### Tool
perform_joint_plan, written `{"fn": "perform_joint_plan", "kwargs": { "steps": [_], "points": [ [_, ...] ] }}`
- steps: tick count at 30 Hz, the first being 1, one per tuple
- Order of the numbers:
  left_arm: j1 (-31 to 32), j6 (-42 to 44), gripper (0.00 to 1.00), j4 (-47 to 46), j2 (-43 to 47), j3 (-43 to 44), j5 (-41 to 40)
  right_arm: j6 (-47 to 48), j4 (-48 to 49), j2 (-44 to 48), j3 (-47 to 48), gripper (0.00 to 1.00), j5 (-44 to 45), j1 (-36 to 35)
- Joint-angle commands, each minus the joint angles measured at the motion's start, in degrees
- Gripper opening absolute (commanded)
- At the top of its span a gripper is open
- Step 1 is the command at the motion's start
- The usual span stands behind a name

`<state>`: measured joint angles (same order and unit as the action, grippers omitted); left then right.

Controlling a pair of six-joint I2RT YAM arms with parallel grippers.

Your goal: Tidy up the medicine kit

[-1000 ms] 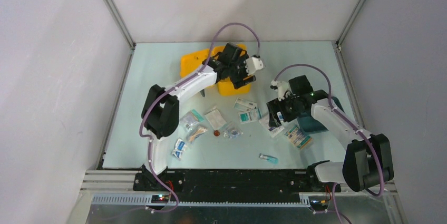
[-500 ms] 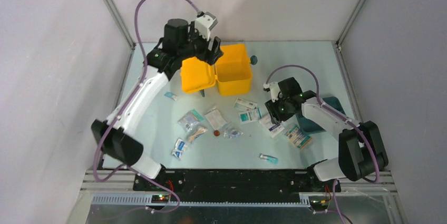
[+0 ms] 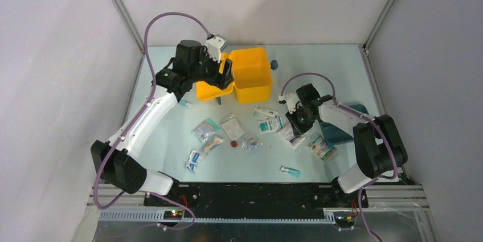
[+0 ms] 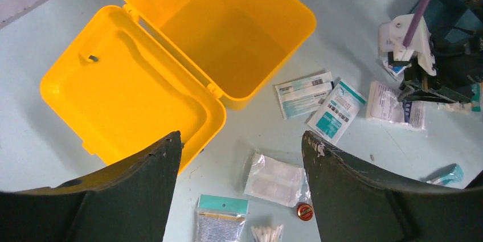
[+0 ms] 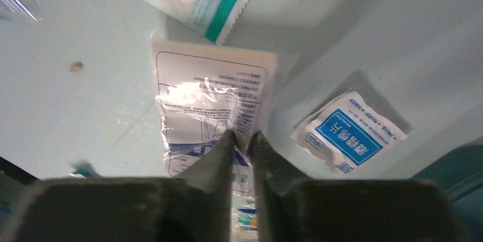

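The medicine kit point(image 3: 252, 74) is a yellow box standing open and empty at the back of the table, its lid point(image 4: 114, 94) laid flat to the left. My left gripper point(image 4: 240, 139) hangs open high over the lid's near edge, with nothing between its fingers. On the table right of centre, my right gripper point(image 5: 242, 136) is down with its fingers pinched on the edge of a white packet with blue print point(image 5: 211, 99). In the top view the right gripper point(image 3: 294, 119) stands over that packet point(image 3: 294, 137).
Loose sachets point(image 3: 267, 123), a plaster packet point(image 4: 275, 178), a cotton-swab bag point(image 3: 212, 145) and a small red tin point(image 4: 305, 212) lie mid-table. A blue-label sachet point(image 5: 350, 134) lies beside my right fingers. A dark teal tray point(image 3: 337, 134) sits at the right and a small tube point(image 3: 290, 171) near the front.
My left arm has swung from over the box to its left side, and the lid now lies open. My right gripper has dropped lower and closed on the white packet.
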<state>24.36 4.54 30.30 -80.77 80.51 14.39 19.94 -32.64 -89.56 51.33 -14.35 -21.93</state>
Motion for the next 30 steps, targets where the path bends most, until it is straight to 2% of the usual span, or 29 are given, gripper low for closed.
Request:
{"fn": "perform_joint_plan", "kwargs": {
  "steps": [1, 2, 7, 11, 13, 18, 26, 30],
  "points": [
    [-1.42, 0.35, 0.81, -1.50, 3.31, 0.89, -1.97, 3.57, -1.25, -1.54, 2.33, 0.07, -1.99, -0.65],
    [-1.64, 0.77, 0.81, -1.49, 3.32, 0.92, -2.34, 3.94, -1.80, -0.89, 2.79, 0.00, -1.80, -0.65],
    [-3.71, 0.99, 0.81, -1.49, 3.62, 0.71, -3.43, 5.88, -8.62, 4.01, 12.35, 0.00, -2.52, 0.39],
    [-5.96, -0.21, 0.81, -1.36, 3.37, 1.06, -3.55, 3.01, -12.56, 5.45, 23.10, 0.00, -8.01, 1.39],
    [-7.26, -0.48, 0.81, -1.03, 3.28, 1.57, -3.58, 1.25, -11.25, 6.05, 26.93, 0.00, -11.48, 1.64],
    [-9.68, -0.01, 0.81, 0.68, 2.76, 2.67, -6.50, -9.78, 4.36, 5.42, 32.73, 0.00, -13.02, 1.21],
    [-11.17, -3.39, 0.80, 1.29, 3.69, 1.96, -8.67, -29.92, 8.61, -17.06, 54.90, 0.00, 1.00, -2.21],
    [-11.47, -4.53, 0.80, 1.63, 4.76, 0.88, -8.60, -33.65, 7.71, -25.87, 62.31, 0.00, 7.35, -3.89]
  ]
}}
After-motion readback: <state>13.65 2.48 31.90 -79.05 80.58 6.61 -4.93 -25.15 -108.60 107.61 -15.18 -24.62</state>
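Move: The blue-striped white pouch lies right under the right fingers, its middle about 2 cm left, 1 cm back and 1 cm below. From the same hand, the small blue packet is some 3 cm ahead and 3 cm right, the teal-striped packet about 3 cm ahead and 11 cm left, and the yellow box's open compartment roughly 24 cm ahead and 22 cm left. For the left hand the pouch is about 11 cm back, 25 cm right and 26 cm below. The right fingers close the rest of the way, pinching the pouch near one edge, then lift it fast by about 27 cm while swinging forward and left, ending some 22 cm farther out and 14 cm left towards the yellow box, the wrist tipping the fingers up from near-vertical to point more forward and left, with a slight sink at the end. Meanwhile the empty left hand, fingers still wide open, backs off leftward from the compartment and a little forward, turning counter-clockwise. ##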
